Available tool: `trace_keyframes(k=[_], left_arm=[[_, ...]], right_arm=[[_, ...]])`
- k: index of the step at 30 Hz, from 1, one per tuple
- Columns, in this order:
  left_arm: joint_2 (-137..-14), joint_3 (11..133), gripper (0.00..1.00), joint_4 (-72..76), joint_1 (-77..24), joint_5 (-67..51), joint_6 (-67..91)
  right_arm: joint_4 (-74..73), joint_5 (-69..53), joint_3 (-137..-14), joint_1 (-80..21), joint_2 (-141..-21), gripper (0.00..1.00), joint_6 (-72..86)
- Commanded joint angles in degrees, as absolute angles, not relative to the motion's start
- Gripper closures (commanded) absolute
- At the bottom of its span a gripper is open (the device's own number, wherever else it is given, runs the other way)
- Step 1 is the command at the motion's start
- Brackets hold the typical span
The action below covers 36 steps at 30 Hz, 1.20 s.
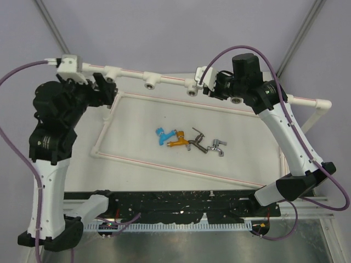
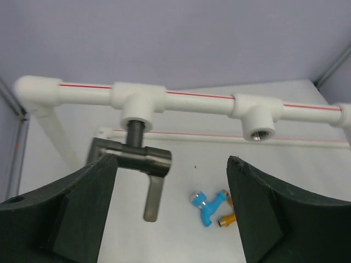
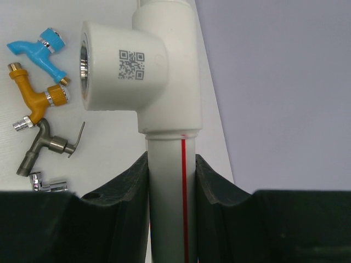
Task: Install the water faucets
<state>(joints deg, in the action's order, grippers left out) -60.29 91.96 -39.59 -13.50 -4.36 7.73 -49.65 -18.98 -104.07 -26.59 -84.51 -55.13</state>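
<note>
The larger dark-grey faucet [image 2: 131,156] hangs with its stem in the leftmost socket [image 2: 137,107] of the white pipe frame [image 1: 164,76], its long arm pointing down. My left gripper [image 2: 173,164] [image 1: 107,87] stands open around it; the left finger [image 2: 82,208] sits at the faucet's left end and the right finger is well apart from it. My right gripper [image 3: 171,181] [image 1: 211,87] is shut on the frame's top pipe [image 3: 167,181], just below a tee [image 3: 123,66]. On the table lie the blue [image 1: 162,134], orange [image 1: 178,142], dark metal [image 1: 197,139] and chrome [image 1: 218,147] faucets.
An empty brass-lined socket [image 2: 258,131] sits to the right of the fitted faucet, and others follow along the top pipe [image 1: 149,84]. The frame's lower pipes [image 1: 164,164] lie flat around the loose faucets. A black rail [image 1: 175,200] runs along the near table edge.
</note>
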Motion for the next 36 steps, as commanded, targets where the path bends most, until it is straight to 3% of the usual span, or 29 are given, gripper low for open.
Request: trace_keyframes(k=[1,7,21,28,32,36], left_arm=[[-58.6,94.7,0.15,-38.8,-2.4,-7.2,15.3],[-63.0,94.8,0.15,-40.8,10.6,-21.2,22.7],[-70.3,90.4,0.17,-37.8,17.8,-38.2,28.8],[-69.5,86.0,0.34,-31.0,17.8,-45.4,34.8],[-68.9,86.4,0.52,-30.0,17.8,-45.9,35.6],[-68.2,87.8,0.75,-30.5,17.0,-44.6,34.2]], right_arm=[[-51.3,-26.6,-101.6,-27.9,-87.8,0.95,-51.8],[-51.3,-26.8,-101.5,-27.8,-88.0,0.95,-51.8],[-50.8,-26.5,-100.7,-27.8,-87.7,0.94,-51.9],[-50.8,-26.5,-101.0,-27.8,-87.7,0.95,-51.8],[-50.9,-26.5,-101.2,-27.7,-87.7,0.95,-51.8],[-50.9,-26.6,-101.2,-27.8,-87.6,0.95,-51.7]])
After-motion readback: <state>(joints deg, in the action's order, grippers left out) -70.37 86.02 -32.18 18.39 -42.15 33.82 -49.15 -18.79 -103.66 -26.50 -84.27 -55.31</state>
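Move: The dark faucet, already hanging from the leftmost tee, has its body about 7 cm ahead of the open left hand, 4 cm to its left and 5 cm lower. Its tee sits roughly 9 cm ahead, 2 cm left and 2 cm above; the pipe corner is some 10 cm ahead and 13 cm left, and the empty second tee 6 cm ahead and 16 cm right. From the right hand, the faucet is some 40 cm left, 5 cm ahead and 8 cm lower. The left fingers close around the dark faucet's tube beside its body, pinching it after the hand swings left about 8 cm with a small rise, pushes forward and sinks below the tee, then eases back right 2–3 cm. On the way the wrist rolls its left side down some 30 degrees and tips downward. The right hand stays put, keeping its grip on the pipe. ##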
